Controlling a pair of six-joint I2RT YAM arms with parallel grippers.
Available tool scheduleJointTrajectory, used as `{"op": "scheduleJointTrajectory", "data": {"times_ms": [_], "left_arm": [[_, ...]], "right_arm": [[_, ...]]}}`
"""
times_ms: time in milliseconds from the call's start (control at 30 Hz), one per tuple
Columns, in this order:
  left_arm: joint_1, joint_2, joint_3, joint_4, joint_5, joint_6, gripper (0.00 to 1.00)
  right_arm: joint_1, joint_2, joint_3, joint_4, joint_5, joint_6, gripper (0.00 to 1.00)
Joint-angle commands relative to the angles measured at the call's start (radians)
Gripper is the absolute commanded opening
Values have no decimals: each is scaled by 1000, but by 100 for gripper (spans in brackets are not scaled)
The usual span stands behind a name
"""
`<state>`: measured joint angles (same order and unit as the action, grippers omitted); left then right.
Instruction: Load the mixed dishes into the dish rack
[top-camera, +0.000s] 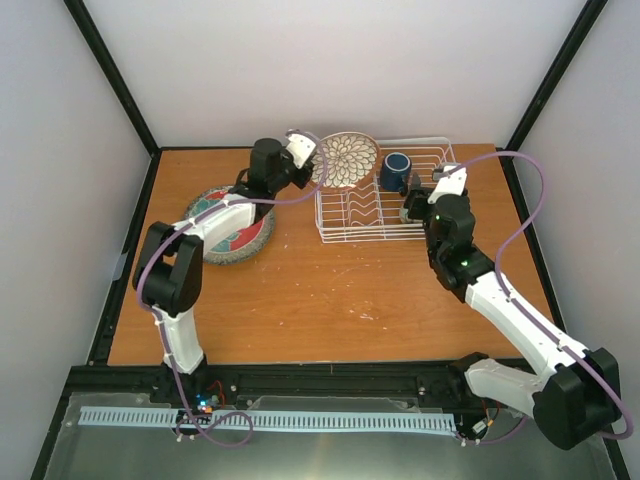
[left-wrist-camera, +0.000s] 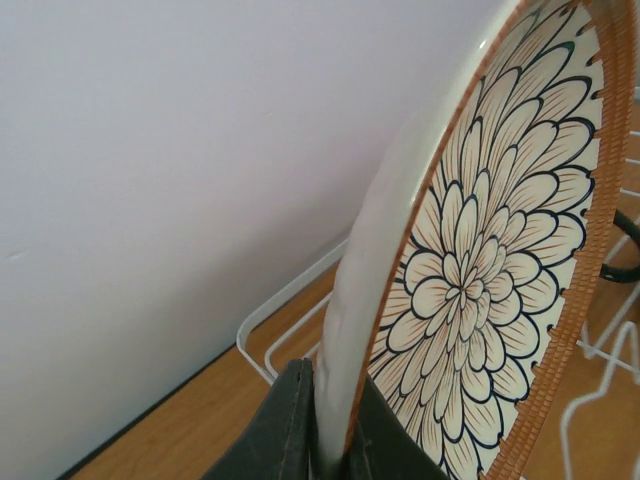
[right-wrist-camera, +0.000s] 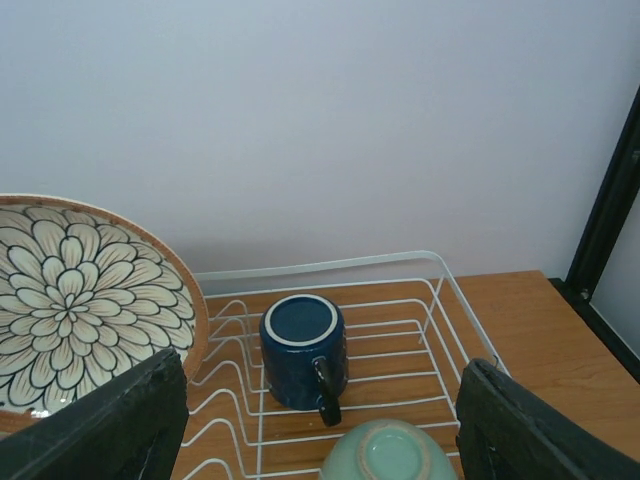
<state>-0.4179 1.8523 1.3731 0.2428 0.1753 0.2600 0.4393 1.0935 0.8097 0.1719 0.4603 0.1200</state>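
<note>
My left gripper (left-wrist-camera: 335, 440) is shut on the left rim of the petal-patterned plate (left-wrist-camera: 480, 290), which stands on edge over the left end of the white wire dish rack (left-wrist-camera: 285, 300). From above, the plate (top-camera: 345, 160) leans at the rack's (top-camera: 365, 225) left end, with the left gripper (top-camera: 312, 155) beside it. A dark blue mug (right-wrist-camera: 303, 350) stands base up in the rack (right-wrist-camera: 330, 265). In front of it a pale green bowl (right-wrist-camera: 390, 455) sits upside down. My right gripper (right-wrist-camera: 325, 410) is open, its fingers wide on either side above the bowl.
A red-rimmed teal plate (top-camera: 240, 235) lies on a larger grey plate (top-camera: 262, 243) on the wooden table (top-camera: 330, 300) at the left, partly hidden by the left arm. White walls and black frame posts close in the back and sides.
</note>
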Motion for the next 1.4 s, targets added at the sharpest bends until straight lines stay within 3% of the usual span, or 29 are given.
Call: {"op": "scheduleJointTrajectory", "data": {"times_ms": [0, 500, 1367], "left_arm": [[-37, 4, 109, 329, -126, 60, 1], [-83, 145, 261, 392, -219, 210, 1], [-132, 307, 268, 417, -249, 372, 1]], "right_arm": [[4, -28, -21, 60, 51, 3, 73], [3, -40, -33, 78, 60, -9, 73], [2, -25, -32, 82, 66, -19, 73]]}}
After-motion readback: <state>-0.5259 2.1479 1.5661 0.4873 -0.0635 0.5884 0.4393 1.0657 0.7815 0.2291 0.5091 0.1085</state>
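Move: The left hand already grips the patterned plate by its rim; the rack's wavy tines stand about 13 cm to its right, 3 cm back and 18 cm below. The blue mug is roughly 20 cm right and 1 cm ahead, the green bowl some 24 cm right and 8 cm back, both about 15 to 18 cm lower. From the right hand the tines are about 7 cm ahead, 10 cm left and 24 cm below. Left hand carries the plate about 5 cm forward and right over the rack, rising then lowering, fingers tilting up. ##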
